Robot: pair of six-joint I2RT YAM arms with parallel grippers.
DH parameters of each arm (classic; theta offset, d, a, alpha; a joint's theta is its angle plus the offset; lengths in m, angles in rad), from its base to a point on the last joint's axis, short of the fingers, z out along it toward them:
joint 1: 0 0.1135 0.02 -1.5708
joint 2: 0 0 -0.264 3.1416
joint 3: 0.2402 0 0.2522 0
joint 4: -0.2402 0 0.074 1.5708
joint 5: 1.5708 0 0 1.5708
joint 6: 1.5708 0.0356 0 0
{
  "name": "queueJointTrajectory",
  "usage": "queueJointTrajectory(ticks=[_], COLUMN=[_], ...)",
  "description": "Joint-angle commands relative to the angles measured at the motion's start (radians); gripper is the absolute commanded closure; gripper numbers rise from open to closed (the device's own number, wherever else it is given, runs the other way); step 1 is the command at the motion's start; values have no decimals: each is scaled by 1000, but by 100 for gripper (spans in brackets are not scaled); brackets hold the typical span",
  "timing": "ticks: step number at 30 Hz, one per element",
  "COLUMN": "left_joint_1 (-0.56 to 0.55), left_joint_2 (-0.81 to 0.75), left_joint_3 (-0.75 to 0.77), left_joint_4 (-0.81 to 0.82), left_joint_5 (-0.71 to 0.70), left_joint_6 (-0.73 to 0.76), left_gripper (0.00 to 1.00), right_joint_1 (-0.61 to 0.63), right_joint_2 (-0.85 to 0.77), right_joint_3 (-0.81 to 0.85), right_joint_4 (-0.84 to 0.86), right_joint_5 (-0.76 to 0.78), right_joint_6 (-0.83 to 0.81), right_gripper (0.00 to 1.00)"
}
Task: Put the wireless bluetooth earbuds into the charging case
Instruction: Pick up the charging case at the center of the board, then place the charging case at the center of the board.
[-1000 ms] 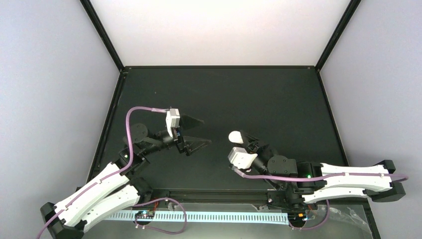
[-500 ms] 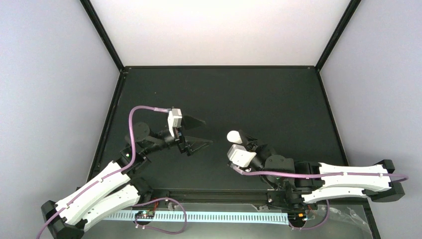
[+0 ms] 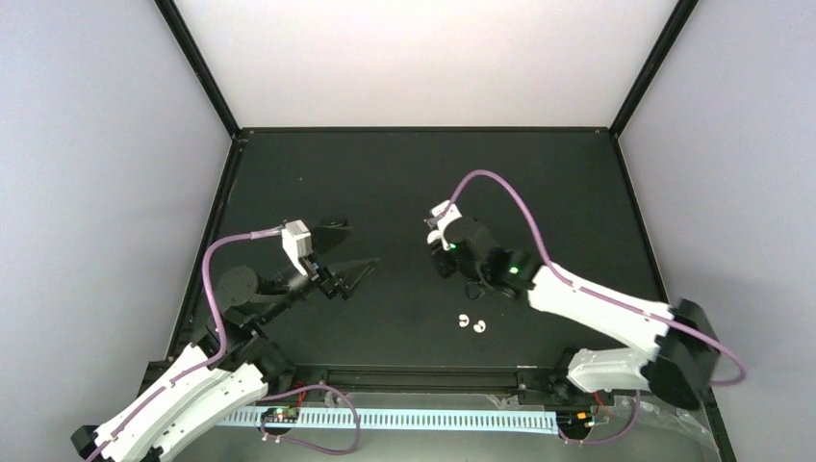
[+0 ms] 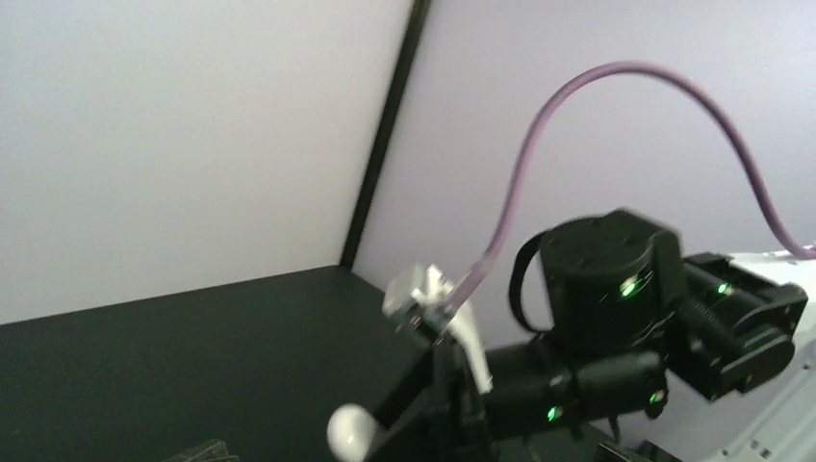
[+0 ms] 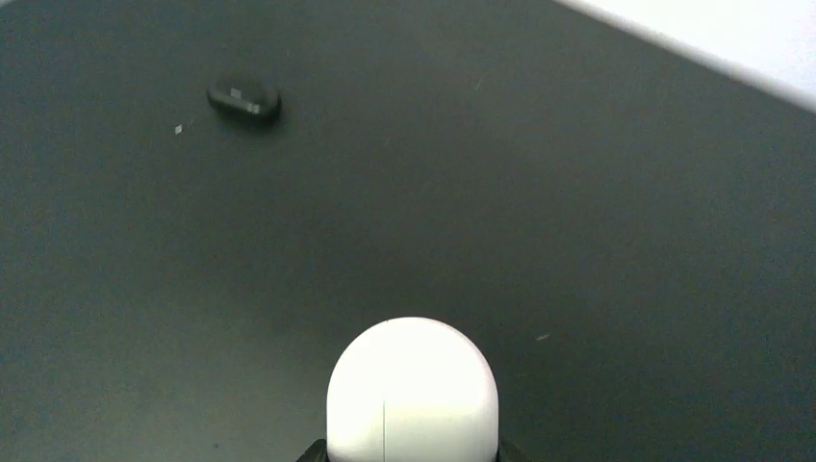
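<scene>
My right gripper (image 5: 409, 449) is shut on the white, rounded charging case (image 5: 412, 390), which fills the bottom of the right wrist view; a thin seam runs down its face. The left wrist view shows the same case (image 4: 351, 433) at the tip of the right arm's fingers, above the mat. Two white earbuds (image 3: 465, 320) (image 3: 480, 326) lie side by side on the black mat near the front. A black charging case (image 5: 244, 99) lies on the mat ahead of the white one. My left gripper (image 3: 358, 244) hangs open and empty at centre left, pointing right.
The black mat (image 3: 539, 183) is bounded by a raised black frame and white walls. The right arm (image 3: 587, 303) stretches diagonally over the mat's right front. A purple cable (image 3: 500, 192) loops above it.
The right arm has swung up and away from the near edge with the case, exposing two white earbuds on the mat. The left arm has drawn back slightly left.
</scene>
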State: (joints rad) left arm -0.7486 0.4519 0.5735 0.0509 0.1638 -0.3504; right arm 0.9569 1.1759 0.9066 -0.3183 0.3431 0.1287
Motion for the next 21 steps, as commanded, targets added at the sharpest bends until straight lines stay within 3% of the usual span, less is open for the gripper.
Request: queueJointTrajectory(ticks=[1, 8, 21], left_joint_1=[-6, -6, -7], left_joint_2=[-42, -75, -67], left_joint_3=[-13, -4, -58], left_joint_4=[-130, -298, -317], left_joint_5=[-150, -258, -248], left_joint_6=[9, -1, -55], left_gripper=[1, 1, 1], right_joint_1=[-24, -35, -53], right_joint_2=[182, 380, 506], right_joint_3=[7, 16, 18], right_joint_4=[100, 128, 72], right_joint_5=[-125, -68, -64], right_joint_6=[314, 530, 654], right_gripper=[75, 76, 73])
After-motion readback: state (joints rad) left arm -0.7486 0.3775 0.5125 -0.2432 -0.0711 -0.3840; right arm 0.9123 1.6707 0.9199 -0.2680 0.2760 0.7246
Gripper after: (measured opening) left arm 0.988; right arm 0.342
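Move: Below the right hand, which already holds the white charging case, the bare spot at the board's centre lies about 20 cm down, some 2 cm ahead and 1 cm left. The white earbuds sit roughly 7 cm back and 7 cm right of that hand on the board; the black case is about 13 cm ahead and 20 cm left. From the left hand, the white charging case is some 9 cm ahead, 11 cm right and 14 cm lower. Lowering the held white case about 17 cm almost straight down towards the board's centre, the right hand plunges fast, then slows, tipping its fingers nearly 30 degrees further down and turning clockwise; its grip stays as it was. The left hand, wide open and empty, sinks about 8 cm, easing slightly left and forward while turning a little counter-clockwise and tipping down. ##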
